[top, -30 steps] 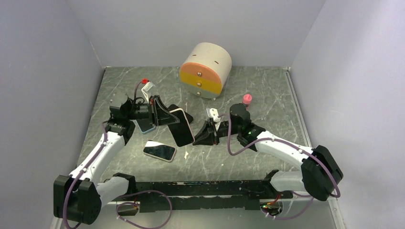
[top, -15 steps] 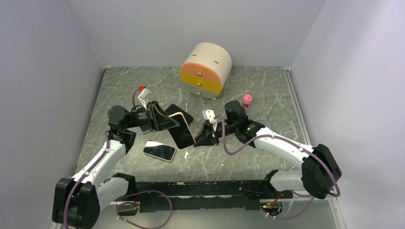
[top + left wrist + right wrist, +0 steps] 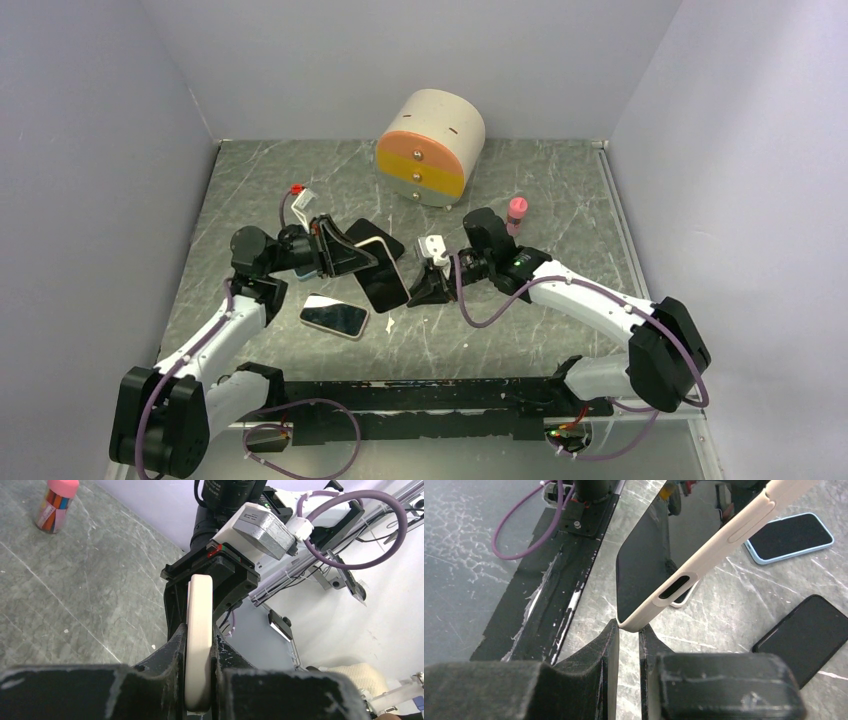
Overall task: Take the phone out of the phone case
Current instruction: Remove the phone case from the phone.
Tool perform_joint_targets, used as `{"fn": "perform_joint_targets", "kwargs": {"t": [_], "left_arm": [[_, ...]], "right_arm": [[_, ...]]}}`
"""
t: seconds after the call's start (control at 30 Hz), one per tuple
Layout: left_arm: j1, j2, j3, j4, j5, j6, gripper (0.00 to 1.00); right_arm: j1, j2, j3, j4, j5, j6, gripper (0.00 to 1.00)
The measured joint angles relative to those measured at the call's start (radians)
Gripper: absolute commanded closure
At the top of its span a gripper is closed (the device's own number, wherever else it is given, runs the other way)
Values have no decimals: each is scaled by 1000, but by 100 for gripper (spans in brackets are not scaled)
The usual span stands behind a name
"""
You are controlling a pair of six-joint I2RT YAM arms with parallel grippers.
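Note:
The phone point(image 3: 382, 280), black screen up, sits in a cream phone case point(image 3: 724, 540) and is held tilted above the table's middle. My left gripper point(image 3: 366, 262) is shut on the case's upper left edge; the left wrist view shows the cream case point(image 3: 199, 610) clamped between both fingers point(image 3: 172, 650). My right gripper point(image 3: 411, 296) meets the phone's near right corner. In the right wrist view that rounded corner sits pinched between the two fingertips of the right gripper point(image 3: 629, 628), with the screen point(image 3: 644, 570) facing left.
A second phone in a pale case point(image 3: 334, 316) lies flat below the held one. A black phone point(image 3: 806, 630) and a phone in a light-blue case point(image 3: 789, 537) lie beyond. A round drawer unit point(image 3: 430, 147) and a pink-capped bottle point(image 3: 517, 210) stand at the back.
My right gripper has stayed closed on the phone's corner. The left wrist has barely moved, still gripping the case. The phone has hardly moved.

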Motion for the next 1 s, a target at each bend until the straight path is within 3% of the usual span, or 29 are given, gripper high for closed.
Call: {"fn": "perform_joint_targets", "kwargs": {"t": [0.47, 0.57, 0.67, 0.73, 0.83, 1.0], "left_arm": [[-5, 35, 2, -24, -20, 8, 97], [-5, 39, 21, -69, -16, 34, 97], [-9, 29, 92, -251, -19, 126, 97], [-36, 2, 171, -463, -20, 216, 97], [-69, -51, 259, -694, -18, 353, 97], [-71, -83, 307, -883, -20, 480, 97]], "right_arm": [[6, 9, 24, -86, 58, -131, 100], [6, 14, 28, -92, 58, -128, 88], [6, 15, 27, -77, 70, -107, 73], [3, 14, 21, -9, 96, -81, 61], [0, 5, -2, 100, 104, -21, 51], [-2, -21, -41, 190, 93, 51, 46]]}}
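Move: My right fingers are shut on the near right corner of the phone in its pale case, whose middle is about 3 cm ahead, 7 cm left and some 4 cm up. My left hand grips the case higher up, its middle about 1 cm back, 3 cm right and 5 cm below. From my left hand, the pale phone on the table lies some 2 cm ahead and 10 cm left, the black phone roughly 22 cm ahead and 1 cm left, both about 27 cm down. Both my hands keep their grip on the case and sink together about 1 cm, edging forward. Then I open my right fingers to about half, letting go of the corner, and draw that hand up some 2.5 cm and forward. Freed, my left hand, still pinching the case, swings back about 3 cm and up, its fingertips tipping down some 10 degrees. ##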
